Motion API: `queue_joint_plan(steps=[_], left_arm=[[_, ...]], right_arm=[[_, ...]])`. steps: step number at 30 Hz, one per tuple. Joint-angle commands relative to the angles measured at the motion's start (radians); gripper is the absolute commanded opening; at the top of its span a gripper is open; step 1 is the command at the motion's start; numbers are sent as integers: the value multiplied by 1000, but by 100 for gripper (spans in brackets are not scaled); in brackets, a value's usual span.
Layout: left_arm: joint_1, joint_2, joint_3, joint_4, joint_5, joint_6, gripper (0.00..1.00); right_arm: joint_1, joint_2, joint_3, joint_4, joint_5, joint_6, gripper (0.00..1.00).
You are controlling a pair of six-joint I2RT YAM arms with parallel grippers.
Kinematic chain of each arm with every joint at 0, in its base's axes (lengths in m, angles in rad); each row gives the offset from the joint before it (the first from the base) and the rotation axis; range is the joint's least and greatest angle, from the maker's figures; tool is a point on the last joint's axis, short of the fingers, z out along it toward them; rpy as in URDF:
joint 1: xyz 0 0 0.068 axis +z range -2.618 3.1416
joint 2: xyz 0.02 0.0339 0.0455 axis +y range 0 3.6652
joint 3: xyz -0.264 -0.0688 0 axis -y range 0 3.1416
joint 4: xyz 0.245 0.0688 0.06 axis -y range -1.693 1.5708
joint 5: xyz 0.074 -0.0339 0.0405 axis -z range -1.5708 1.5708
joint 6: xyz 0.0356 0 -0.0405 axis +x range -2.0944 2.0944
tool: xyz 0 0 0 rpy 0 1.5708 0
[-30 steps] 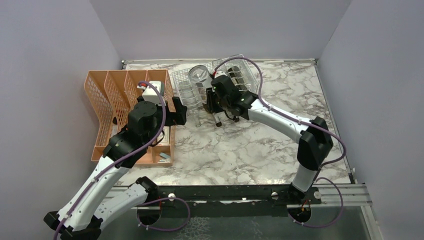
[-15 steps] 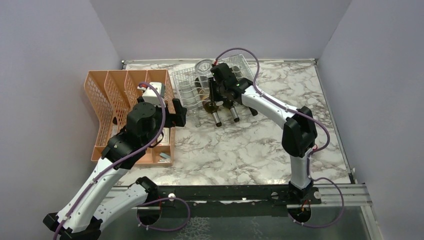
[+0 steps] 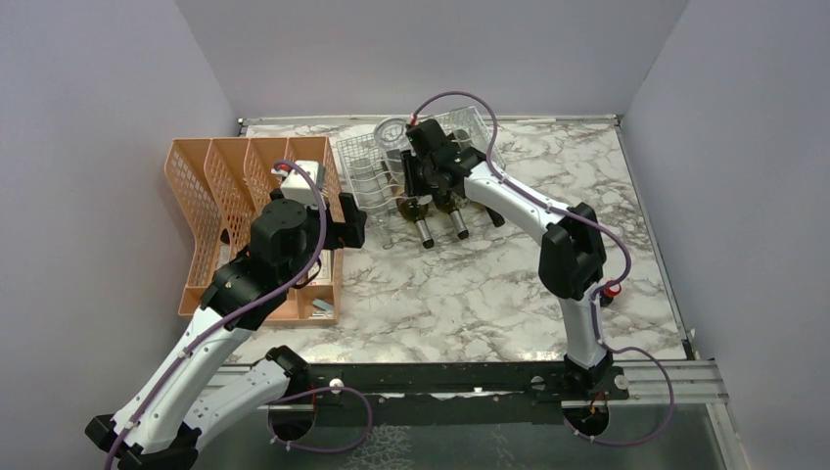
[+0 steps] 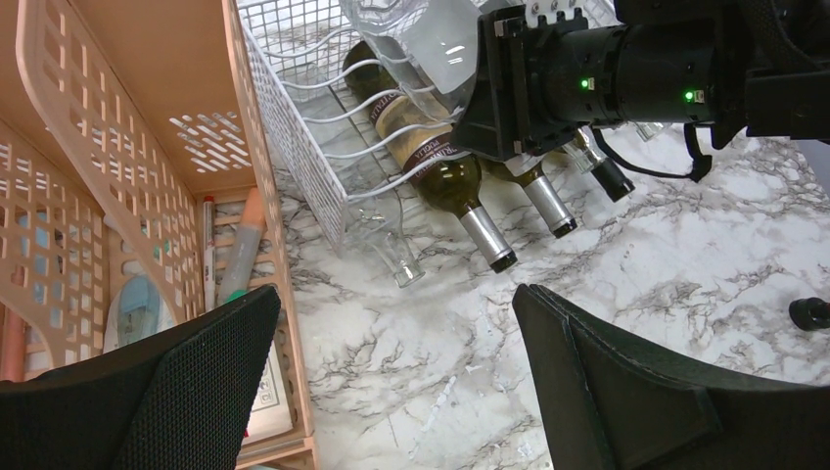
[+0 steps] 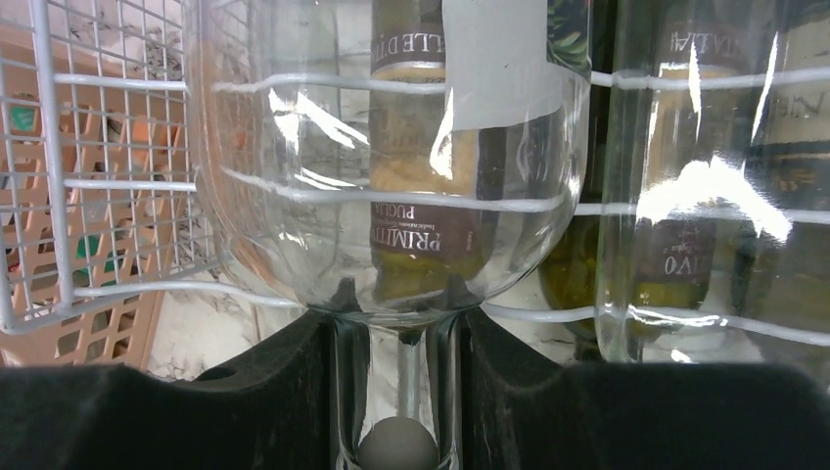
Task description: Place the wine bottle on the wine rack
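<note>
The wine bottle [image 5: 391, 147] is clear, empty glass with a white label. My right gripper [image 5: 396, 401] is shut on its neck, black fingers [image 5: 264, 392] either side. It hangs over the top wavy cradles of the white wire wine rack [image 5: 127, 186]; I cannot tell whether it touches them. From above, the bottle [image 3: 393, 135] and right gripper [image 3: 419, 162] are over the rack [image 3: 357, 181] at the back. My left gripper [image 4: 396, 382] is open above bare marble, left of the rack [image 4: 294, 147].
Three dark bottles [image 4: 445, 176] lie in the rack's lower tier, necks [image 3: 424, 227] poking out the front, and a clear one [image 4: 391, 255] lies beside them. An orange mesh file organiser [image 3: 220, 186] holding pens stands left of the rack, close to my left arm.
My right arm has carried the clear bottle back and slightly left, from the rack's front to over its top cradles, and its elbow has swung left. The left arm has stayed still.
</note>
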Motion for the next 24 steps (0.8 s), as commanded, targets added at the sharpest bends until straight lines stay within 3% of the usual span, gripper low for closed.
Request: queue_joint_plan(steps=[1,4,8,13,19,24], left_arm=[[0,-10,-2,15,5,8,99],[0,-8,2,17,3,7,99],[0,-5,11,17,3,8,99],[0,-15,27,17,-3,14,99],[-1,-40,50,16,-13,31,99],[-1,-76,72,19,-23,72,99]], right_arm=[[-1,-23,74,126,-4,-20,45],[-1,-44,46,136,10,-28,74],[-1,-97,9,146,19,-32,90],[-1,-237,-110,174,11,-32,100],[-1,-494,-388,200,18,-13,100],[-1,-742,-628,156,127,45,100]])
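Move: The right hand already has the clear wine bottle by the neck on the wine rack's upper row, the bottle's middle about 8 cm ahead, 3 cm left and 3 cm above. From this hand, the next clear bottle lies some 8 cm ahead and 6 cm right at nearly the same height; a dark bottle sits roughly 8 cm below, 2 cm ahead and 1 cm left. From the left hand, the held bottle is about 22 cm ahead, 9 cm right and 13 cm below. The right fingers open wide and let go of the clear bottle's neck, the hand first easing almost straight up some 4 cm with barely a centimetre forward. It then speeds away from the bottle, back towards the base and to the right while still climbing, ending about 11 cm higher, 7 cm back and 7 cm right, its fingers tipping up by 10–15 degrees, as the empty, open left hand rises about 2 cm late on. ##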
